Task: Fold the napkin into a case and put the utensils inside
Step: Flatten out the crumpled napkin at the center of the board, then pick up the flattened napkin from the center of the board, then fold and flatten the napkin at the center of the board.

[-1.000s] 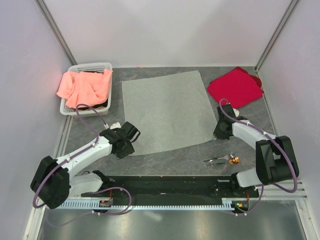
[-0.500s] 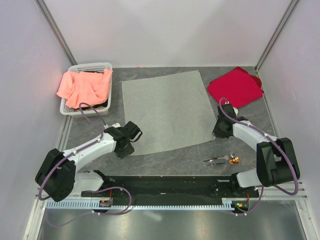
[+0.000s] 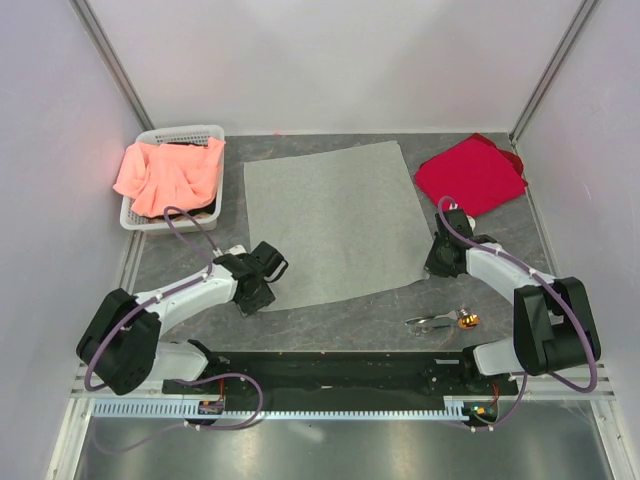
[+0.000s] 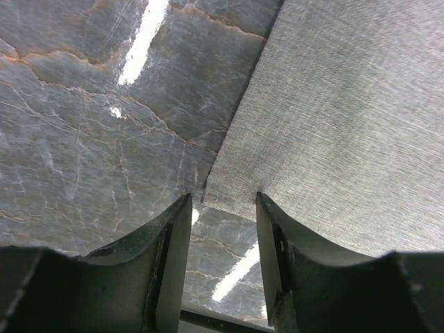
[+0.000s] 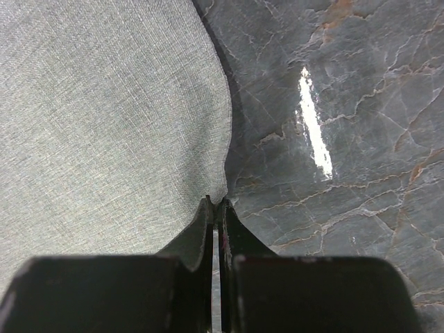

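The grey-green napkin (image 3: 335,220) lies spread as one flat sheet in the middle of the table; no case shows. My left gripper (image 3: 262,292) is open at the napkin's near-left corner, and that corner (image 4: 229,191) lies right between the fingertips (image 4: 182,208). My right gripper (image 3: 432,268) is shut on the napkin's near-right corner (image 5: 220,187), and the cloth edge there is slightly lifted. The silvery utensils (image 3: 438,322) with the small orange-brown end (image 3: 470,320) lie on the table near the right arm's base, touched by neither gripper.
A white basket (image 3: 213,132) holding a salmon-orange cloth (image 3: 170,175) stands at the back left. A bright red cloth (image 3: 470,175) lies at the back right. Side walls close in the dark marbled table (image 3: 340,325).
My left gripper has slid a little to the right, up to the napkin's near-left corner. The right gripper has stayed shut on its corner, barely moving.
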You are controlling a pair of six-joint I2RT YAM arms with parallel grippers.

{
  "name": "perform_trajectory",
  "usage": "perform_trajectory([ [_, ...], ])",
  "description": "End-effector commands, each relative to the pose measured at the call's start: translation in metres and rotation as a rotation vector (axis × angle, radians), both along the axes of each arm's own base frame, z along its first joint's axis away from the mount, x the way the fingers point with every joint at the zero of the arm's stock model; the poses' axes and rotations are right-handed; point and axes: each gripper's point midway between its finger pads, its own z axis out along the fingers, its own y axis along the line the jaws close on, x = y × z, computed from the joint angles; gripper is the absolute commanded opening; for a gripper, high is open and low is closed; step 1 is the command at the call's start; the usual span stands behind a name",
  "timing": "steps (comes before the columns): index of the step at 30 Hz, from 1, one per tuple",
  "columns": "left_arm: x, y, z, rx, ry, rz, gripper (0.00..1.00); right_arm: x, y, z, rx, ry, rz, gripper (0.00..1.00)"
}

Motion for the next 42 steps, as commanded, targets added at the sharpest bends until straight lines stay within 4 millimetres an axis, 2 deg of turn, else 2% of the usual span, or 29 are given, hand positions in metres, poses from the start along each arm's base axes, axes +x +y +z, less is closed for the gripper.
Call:
perform_trajectory([
  [1,-0.002,0.003,-0.011,0.000,-0.001,0.085,0.48,0.003,0.001,0.009,0.003,-0.046,0.010,0.00],
  [5,-0.007,0.004,-0.020,0.013,0.039,0.104,0.45,0.003,0.002,0.011,0.012,-0.050,0.013,0.00],
  [7,-0.005,0.005,-0.023,0.033,0.045,0.105,0.40,0.002,0.003,0.011,0.016,-0.050,0.017,0.00],
  [8,-0.005,0.005,-0.023,0.039,0.044,0.106,0.35,0.002,0.002,0.011,0.015,-0.047,0.015,0.00],
  [9,-0.003,0.005,-0.023,0.037,0.037,0.106,0.25,0.001,0.002,0.011,0.013,-0.048,0.019,0.00],
  [11,0.002,0.005,-0.018,0.040,0.011,0.091,0.14,0.002,0.003,0.012,0.016,-0.055,0.023,0.00],
  [12,0.005,0.007,-0.016,0.051,-0.001,0.079,0.05,0.002,0.003,0.012,0.017,-0.055,0.025,0.00],
  [13,0.008,0.006,-0.011,0.044,-0.023,0.072,0.02,0.003,0.005,0.015,0.025,-0.065,0.034,0.00],
  [15,0.016,0.005,0.001,0.041,-0.066,0.036,0.02,0.005,0.007,0.020,0.033,-0.087,0.044,0.00],
  [19,0.029,-0.002,0.033,-0.009,-0.170,-0.029,0.02,0.013,0.006,0.047,0.035,-0.189,0.055,0.00],
  [20,0.033,-0.005,0.048,-0.041,-0.220,-0.046,0.02,0.014,0.008,0.053,0.045,-0.207,0.065,0.00],
  [21,0.033,-0.007,0.055,-0.054,-0.235,-0.073,0.02,0.015,0.009,0.058,0.050,-0.225,0.069,0.00],
  [24,0.041,-0.017,0.093,-0.122,-0.354,-0.173,0.02,0.016,0.013,0.087,0.075,-0.309,0.084,0.00],
  [27,0.046,-0.022,0.146,-0.168,-0.515,-0.294,0.02,0.014,0.013,0.126,0.086,-0.407,0.103,0.00],
  [29,0.048,-0.023,0.189,-0.196,-0.637,-0.344,0.02,0.010,0.012,0.171,0.088,-0.530,0.127,0.00],
  [30,0.043,-0.022,0.216,-0.236,-0.718,-0.362,0.02,0.005,0.010,0.185,0.085,-0.566,0.128,0.00],
  [32,0.036,-0.024,0.267,-0.297,-0.866,-0.415,0.02,-0.011,0.005,0.239,0.083,-0.718,0.142,0.00],
  [33,0.026,-0.019,0.294,-0.336,-0.955,-0.425,0.02,-0.023,0.001,0.266,0.083,-0.807,0.137,0.00],
  [34,0.019,-0.017,0.322,-0.369,-1.034,-0.439,0.02,-0.032,-0.002,0.285,0.081,-0.863,0.136,0.00],
  [37,-0.012,-0.005,0.389,-0.450,-1.244,-0.491,0.02,-0.074,-0.012,0.370,0.088,-1.103,0.128,0.00],
  [40,-0.039,0.009,0.437,-0.500,-1.415,-0.517,0.02,-0.113,-0.028,0.426,0.081,-1.284,0.086,0.00],
  [42,-0.045,0.015,0.458,-0.500,-1.493,-0.514,0.02,-0.119,-0.032,0.441,0.075,-1.318,0.071,0.00],
])
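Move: The napkin's near left corner lies almost directly under the left hand's open fingertips, about 1 cm below and a centimetre to the right. The right hand already has the near right corner between its shut fingers; from that hand the metal utensils lie some 12 cm back, 3 cm to the right and 2 cm lower, and the red cloth about 28 cm ahead and 9 cm to the right. The left fingers sink barely a centimetre and pinch the near left corner, while the right hand keeps its shut grip, nearly still. Both hands then sweep up together, ever faster, nearly 40 cm off the board, wrists tipping some 70 degrees so the fingers swing from pointing down to pointing forward; near the top both draw back, the right one more. ##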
